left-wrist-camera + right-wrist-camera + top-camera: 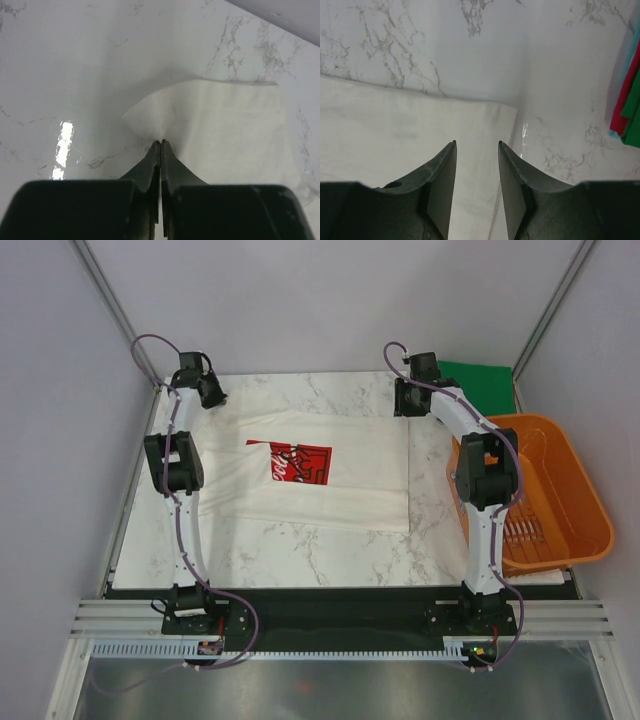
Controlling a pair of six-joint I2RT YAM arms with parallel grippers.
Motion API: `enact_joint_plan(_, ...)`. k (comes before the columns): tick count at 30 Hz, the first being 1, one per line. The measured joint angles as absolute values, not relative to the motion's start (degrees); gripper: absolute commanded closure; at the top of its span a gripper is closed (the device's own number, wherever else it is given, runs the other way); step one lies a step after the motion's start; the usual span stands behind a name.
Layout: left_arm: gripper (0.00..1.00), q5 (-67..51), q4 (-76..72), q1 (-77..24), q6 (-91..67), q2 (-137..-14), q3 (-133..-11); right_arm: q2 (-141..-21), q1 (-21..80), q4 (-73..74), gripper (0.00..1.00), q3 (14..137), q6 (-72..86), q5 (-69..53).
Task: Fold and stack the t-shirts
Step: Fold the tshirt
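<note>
The white t-shirt (340, 480) with a red chest print (300, 462) lies spread flat on the marble table. My left gripper (212, 392) is at the shirt's far left corner. In the left wrist view its jaws (161, 142) are pressed together on a puckered corner of the white cloth (235, 125). My right gripper (408, 400) hangs over the shirt's far right corner. It stands open (476, 144) just above the cloth's edge (395, 130), with nothing between the fingers. The folded dark green t-shirt (480, 385) sits at the back right.
An orange slatted basket (565, 495) stands at the right edge of the table, beside the right arm. Red, green and teal cloth edges (631, 100) show at the right of the right wrist view. Bare marble (330, 555) lies in front of the shirt.
</note>
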State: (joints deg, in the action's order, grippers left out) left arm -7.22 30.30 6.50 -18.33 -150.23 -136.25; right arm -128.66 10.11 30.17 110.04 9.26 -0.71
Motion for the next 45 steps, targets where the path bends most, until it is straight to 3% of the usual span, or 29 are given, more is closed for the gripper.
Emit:
enact_joint_plan(16,0.98,-12.16,27.64,6.28,-18.74,-139.33,-134.08,-140.51,8.86,31.86,0.55,120.46,7.84,1.1)
enact_joint_plan(45,0.98,-12.6,27.2,6.28,-18.57,-138.98,-131.15,-142.8,7.2,31.73,0.52,123.57,3.9,1.69)
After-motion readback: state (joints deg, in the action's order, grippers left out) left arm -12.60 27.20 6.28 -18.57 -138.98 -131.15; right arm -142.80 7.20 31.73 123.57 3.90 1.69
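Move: The left gripper already has the t-shirt's far left end pinched between its shut fingers, with the red print about 16 cm back and 21 cm to the right. The far right corner that the open right gripper goes for lies roughly 3 cm ahead, 4 cm to its right and 7 cm below. From that hand the green stack is about 8 cm ahead and 21 cm right, the red print 10 cm back and 26 cm left. Take the right gripper down about 5 cm and forward about 4 cm to the t-shirt's far right corner, then ease it to the right until the corner lies between the open fingers; don't close them. Meanwhile lift the pinched left end some 10 cm with the left gripper, slightly overshooting before settling, fingers tilting up about 10 degrees, then hold it there. ##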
